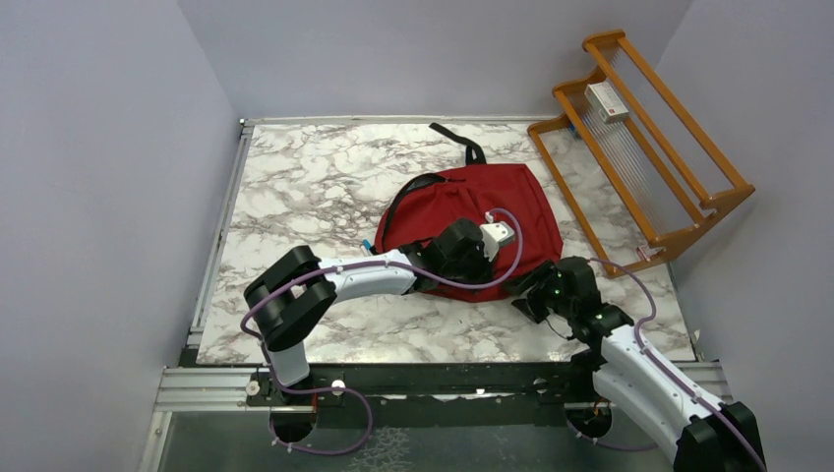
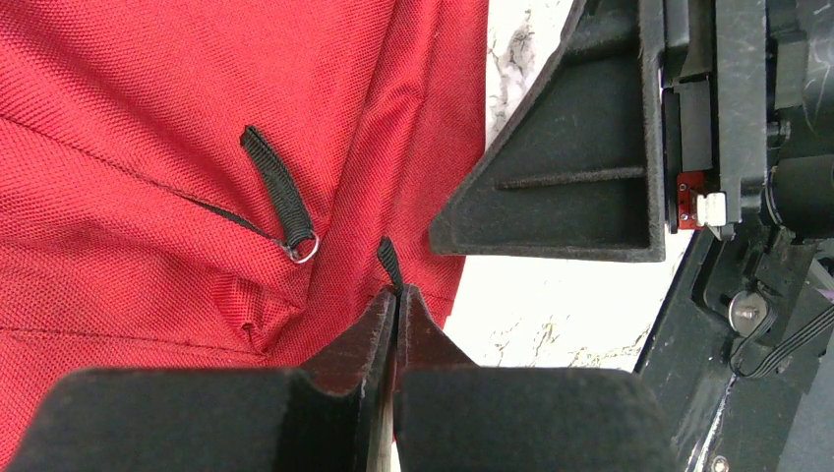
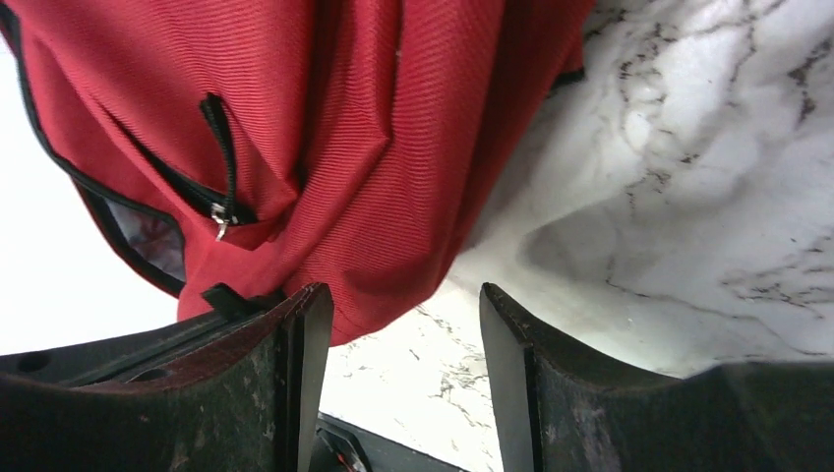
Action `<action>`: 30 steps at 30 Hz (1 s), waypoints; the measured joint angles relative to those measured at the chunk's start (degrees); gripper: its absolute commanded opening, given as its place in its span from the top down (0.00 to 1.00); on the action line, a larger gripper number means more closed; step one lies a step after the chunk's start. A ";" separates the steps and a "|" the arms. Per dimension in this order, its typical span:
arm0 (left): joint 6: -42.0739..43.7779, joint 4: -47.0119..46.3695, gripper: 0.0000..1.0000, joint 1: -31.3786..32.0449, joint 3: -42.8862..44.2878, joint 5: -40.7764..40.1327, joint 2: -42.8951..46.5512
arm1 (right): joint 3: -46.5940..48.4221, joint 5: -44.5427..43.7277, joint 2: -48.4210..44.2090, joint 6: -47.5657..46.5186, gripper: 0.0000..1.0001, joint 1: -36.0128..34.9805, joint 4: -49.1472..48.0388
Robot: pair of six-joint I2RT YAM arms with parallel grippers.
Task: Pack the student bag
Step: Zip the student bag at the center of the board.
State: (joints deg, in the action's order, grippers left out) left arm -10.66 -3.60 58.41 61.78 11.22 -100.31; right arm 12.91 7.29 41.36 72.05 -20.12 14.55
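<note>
The student bag [image 1: 497, 192] is a red backpack lying flat on the marble table, mid-right. My left gripper [image 1: 482, 273] rests over its near edge. In the left wrist view that gripper [image 2: 397, 293] is shut on a thin black zip pull [image 2: 390, 261] sticking out from between its tips at the hem of the bag [image 2: 148, 128]. A second black pull with a metal ring [image 2: 282, 202] lies on the fabric nearby. My right gripper [image 1: 533, 295] sits at the bag's near right corner, open, with the corner showing between its fingertips.
An orange wooden rack [image 1: 639, 157] leans at the back right with a small white box [image 1: 607, 101] on it. A black strap [image 1: 460, 141] trails behind the bag. A small teal item [image 1: 366, 244] peeks out at the bag's left. In the left wrist view the right gripper's finger [image 2: 561, 177] is close by.
</note>
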 measured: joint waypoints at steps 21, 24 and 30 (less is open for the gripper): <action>0.92 0.26 1.00 -0.50 -1.16 1.84 0.48 | -0.04 -6.56 8.50 2.43 0.99 -0.02 -8.92; 1.44 0.59 1.00 -1.07 -1.73 2.29 1.22 | -0.04 -8.00 8.28 2.49 1.00 -0.02 -8.76; 1.97 1.66 1.00 -3.10 -3.28 3.04 4.24 | -0.04 -10.43 5.79 2.38 1.00 -0.04 -7.37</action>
State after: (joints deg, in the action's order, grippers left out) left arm -8.69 -1.93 55.31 58.50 14.26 -96.07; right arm 12.86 -3.14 47.16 74.43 -20.16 7.18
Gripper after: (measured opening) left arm 0.006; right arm 0.020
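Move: The red bag's near right corner edge, a loose fold of cloth, lies about 3 cm ahead of the open right hand, 1 cm to its right and 1 cm below. From that hand the black zip pull, already in the left fingers, is some 6 cm left and level ahead. From the left hand, the bag's still open left side is roughly 18 cm left and 14 cm ahead; the pocket pull sits about 3 cm ahead and 1 cm right. The bag's near right corner edge is taken by the right hand, which reaches about 3 cm forward, dips over the cloth, shuts its fingers to pinch the fold and then draws it some 2 cm to the right, turning about 10 degrees clockwise. The zip pull stays pinched in the left hand, held still at first, then pulled about 2.5 cm left, away from the right hand. ##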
